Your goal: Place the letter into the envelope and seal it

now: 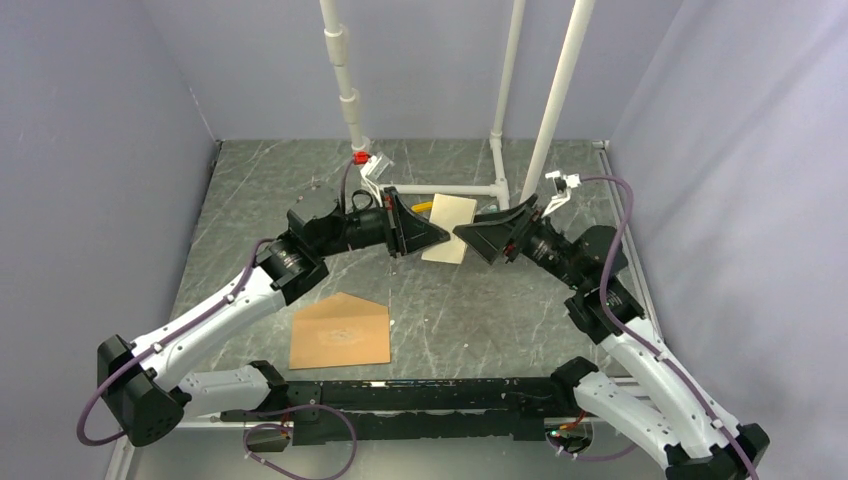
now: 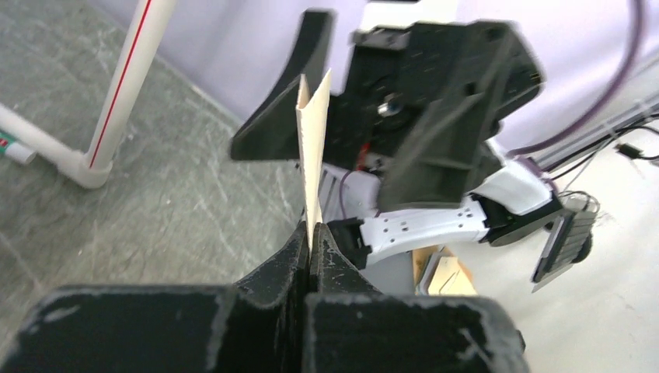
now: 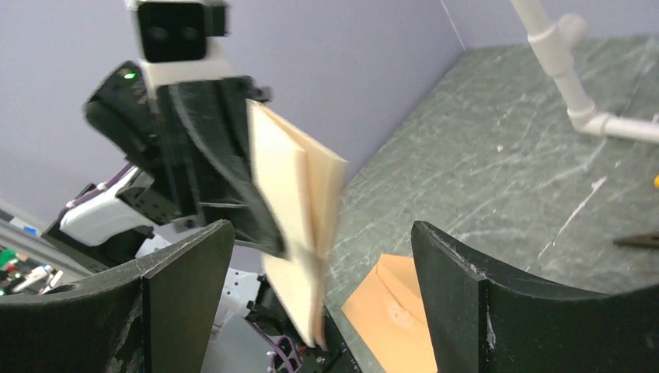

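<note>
The letter, a folded light tan sheet, hangs in the air over the back middle of the table. My left gripper is shut on its left edge. From the left wrist the letter stands edge-on, rising out of my closed left gripper. My right gripper faces it from the right, open wide. In the right wrist view the letter hangs between the spread fingers without touching them. The brown envelope lies flat near the front left, flap open; the right wrist view has it below the letter.
A white PVC pipe frame stands at the back, with uprights rising from it. A small yellow thing lies by the pipe. Grey walls enclose the table on the left, back and right.
</note>
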{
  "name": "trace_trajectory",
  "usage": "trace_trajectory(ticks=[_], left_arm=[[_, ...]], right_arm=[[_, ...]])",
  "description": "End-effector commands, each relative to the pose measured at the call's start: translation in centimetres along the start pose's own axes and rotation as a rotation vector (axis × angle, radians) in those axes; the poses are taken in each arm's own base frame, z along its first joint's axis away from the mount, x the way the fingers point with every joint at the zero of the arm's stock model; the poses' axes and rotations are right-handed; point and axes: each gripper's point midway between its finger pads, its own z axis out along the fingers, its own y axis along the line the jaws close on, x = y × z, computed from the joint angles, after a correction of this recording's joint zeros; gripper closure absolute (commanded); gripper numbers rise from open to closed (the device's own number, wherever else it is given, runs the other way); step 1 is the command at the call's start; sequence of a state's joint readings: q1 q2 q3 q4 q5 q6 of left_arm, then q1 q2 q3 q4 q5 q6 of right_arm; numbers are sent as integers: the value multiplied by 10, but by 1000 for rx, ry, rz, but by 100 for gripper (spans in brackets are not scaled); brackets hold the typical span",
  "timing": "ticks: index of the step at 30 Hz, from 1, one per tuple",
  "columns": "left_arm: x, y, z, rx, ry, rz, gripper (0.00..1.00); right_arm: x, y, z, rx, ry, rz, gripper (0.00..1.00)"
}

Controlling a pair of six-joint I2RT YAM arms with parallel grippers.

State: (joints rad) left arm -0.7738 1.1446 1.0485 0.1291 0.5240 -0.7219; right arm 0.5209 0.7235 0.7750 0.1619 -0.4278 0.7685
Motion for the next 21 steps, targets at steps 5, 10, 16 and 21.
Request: trace_trajectory(ticks=[5,10,16,21], left_arm=[[-27,-35,-6,131,-123,2,98],[-28,-37,-10,129,-134,14,98],[-27,-43,-11,161,-126,16,98],[-27,-44,-9,169,-123,15,98]], right_arm=[[-12,32,6,-173,-51,102,26],[-15,45,2,-251,-71,124,55],[-16,49,5,-267,-51,114,62],[-13,49,8,-279,-33,121,74]])
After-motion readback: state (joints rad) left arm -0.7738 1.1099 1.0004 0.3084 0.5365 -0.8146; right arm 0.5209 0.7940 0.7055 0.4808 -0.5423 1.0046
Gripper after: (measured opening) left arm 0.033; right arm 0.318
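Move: The folded letter is already pinched in the left fingers, its middle some 2 cm ahead and 2 cm right of the left hand, at about its height. From the right hand it lies about 4 cm to the left and 1 cm ahead, between the spread fingers. The envelope lies on the table some 19 cm left of the left hand, 5 cm back and 28 cm below; the yellow screwdriver is about 22 cm ahead of that hand, straight out, equally low. After a short dip forward, the right hand swings back and up, ending about 2 cm higher and 1.5 cm further left and back, its fingers closing from wide open to about a third around the free side of the folded letter. The left hand keeps its pinch and lifts the letter about 3 cm, easing slightly back. Both hands tip their fingertips up by some 10 degrees, and the right also turns counter-clockwise about as much. ##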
